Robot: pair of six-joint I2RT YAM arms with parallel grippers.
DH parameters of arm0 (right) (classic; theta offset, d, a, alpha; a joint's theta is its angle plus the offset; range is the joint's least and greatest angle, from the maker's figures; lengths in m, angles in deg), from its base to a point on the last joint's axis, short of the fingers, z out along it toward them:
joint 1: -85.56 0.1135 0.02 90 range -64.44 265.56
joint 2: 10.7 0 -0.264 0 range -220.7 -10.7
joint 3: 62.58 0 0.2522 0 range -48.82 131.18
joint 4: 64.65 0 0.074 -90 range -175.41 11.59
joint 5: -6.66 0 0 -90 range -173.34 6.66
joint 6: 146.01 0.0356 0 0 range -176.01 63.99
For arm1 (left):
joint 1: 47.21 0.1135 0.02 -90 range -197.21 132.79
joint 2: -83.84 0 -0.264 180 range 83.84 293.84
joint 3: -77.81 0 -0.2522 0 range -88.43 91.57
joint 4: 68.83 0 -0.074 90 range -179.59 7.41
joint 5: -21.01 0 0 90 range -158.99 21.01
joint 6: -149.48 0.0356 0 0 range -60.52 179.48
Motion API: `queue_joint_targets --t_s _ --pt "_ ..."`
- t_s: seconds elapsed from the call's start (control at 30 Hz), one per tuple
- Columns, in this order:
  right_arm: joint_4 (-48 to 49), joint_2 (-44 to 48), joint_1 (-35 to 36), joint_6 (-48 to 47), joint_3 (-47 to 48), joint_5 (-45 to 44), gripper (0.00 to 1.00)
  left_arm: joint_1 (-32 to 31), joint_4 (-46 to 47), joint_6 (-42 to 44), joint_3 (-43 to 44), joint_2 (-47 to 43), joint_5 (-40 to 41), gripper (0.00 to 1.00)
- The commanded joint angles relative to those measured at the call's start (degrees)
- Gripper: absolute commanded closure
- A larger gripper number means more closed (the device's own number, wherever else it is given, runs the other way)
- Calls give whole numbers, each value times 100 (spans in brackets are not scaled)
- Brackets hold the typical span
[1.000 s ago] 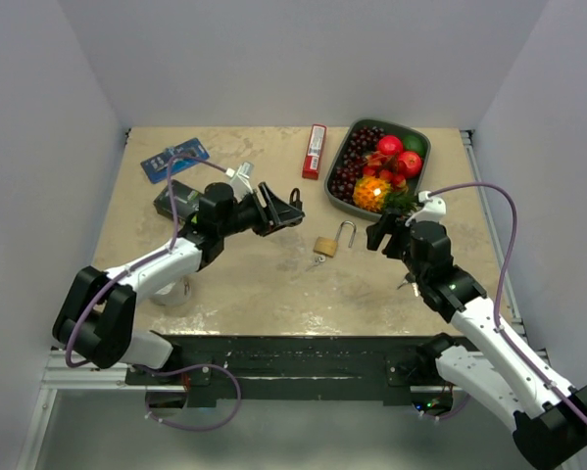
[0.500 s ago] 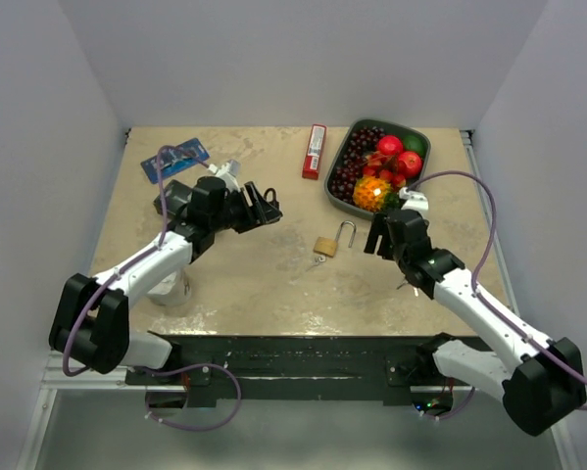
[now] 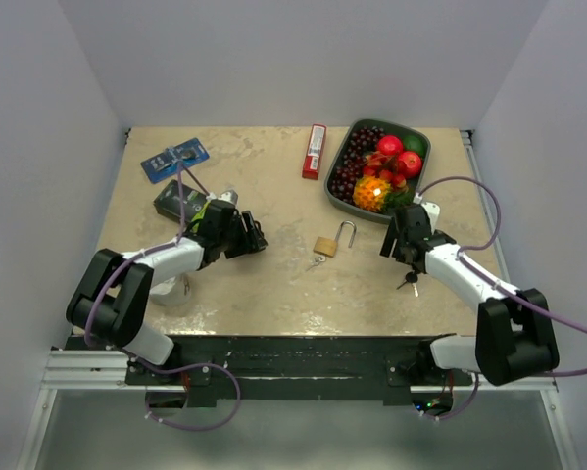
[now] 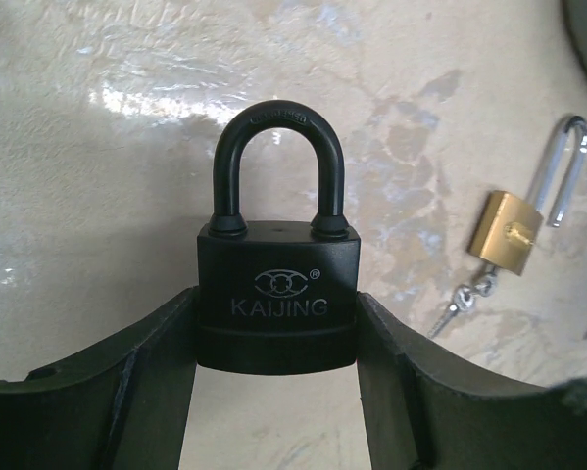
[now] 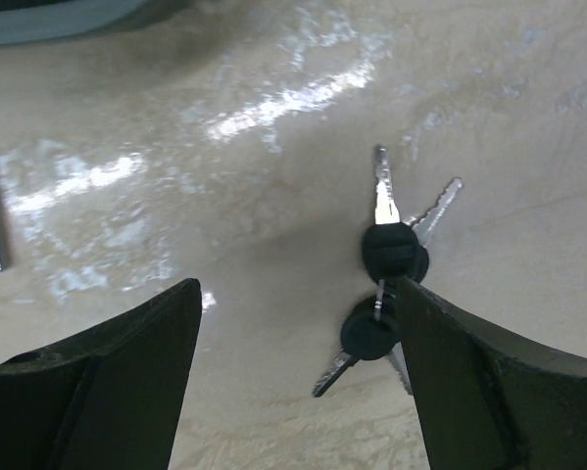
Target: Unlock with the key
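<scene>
A black padlock (image 4: 277, 294) marked KAIJING, its shackle closed, sits upright between the fingers of my left gripper (image 4: 278, 323), which is shut on the lock's body just above the table. In the top view that gripper (image 3: 249, 236) is left of centre. A bunch of keys (image 5: 393, 253) with black heads lies flat on the table against the inner edge of the right finger (image 5: 469, 382), partly hidden behind it. My right gripper (image 5: 295, 289) stands open over them, holding nothing. From above, the keys (image 3: 409, 284) lie just below the right gripper (image 3: 396, 241).
A brass padlock (image 3: 324, 246) with its shackle swung open lies mid-table, small keys (image 4: 460, 302) hanging from it. A tray of fruit (image 3: 417, 130) stands at the back right. A red pack (image 3: 315, 150), a blue packet (image 3: 175, 160) and a dark box (image 3: 172, 201) lie farther back.
The left gripper has drawn back left and down toward the table with the black padlock. The right arm has dropped lower, bringing its open gripper down over the keys.
</scene>
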Motion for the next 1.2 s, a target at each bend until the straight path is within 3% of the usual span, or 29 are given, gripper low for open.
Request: queue_joint_targets --t_s 0.0,0.23,0.47,0.73,0.8,1.03,1.17 --pt "-85 -329 -355 100 214 79 18 33 804 194 93 84 325 89" --pt "-533 -330 -434 241 424 -228 21 33 839 264 234 480 308 81" --pt "-613 -584 -434 346 460 -123 34 33 962 194 304 796 176 72" --pt "-569 -962 -443 364 513 -228 39 33 971 185 348 937 114 65" --pt "-482 -1032 -434 346 486 -185 46 33 954 212 401 998 88 64" --pt "-279 -1077 -434 355 319 193 88 33 786 378 498 1069 167 64" --pt "-200 -1024 -426 302 302 404 100 33 769 440 480 1060 211 62"
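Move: The loose keys lie on the table just below the right hand, about 1 cm back, 2 cm to its right and 5 cm down. The brass padlock is about 5 cm ahead and 15 cm left of the right hand; the fruit basket's middle is some 22 cm ahead and 4 cm left. From the left hand, which already holds the black padlock, the keys are roughly 31 cm right, 6 cm back and 4 cm down. The right fingertips come down onto the loose keys and shut from wide open to nearly closed, pinching around the key ring. The hand sinks about 4.5 cm, first swinging a couple of centimetres right and slightly back, its fingers tipping some 10 degrees steeper. Meanwhile the left hand keeps its grip on the black padlock and carries it about 3.5 cm forward and a little lower. ##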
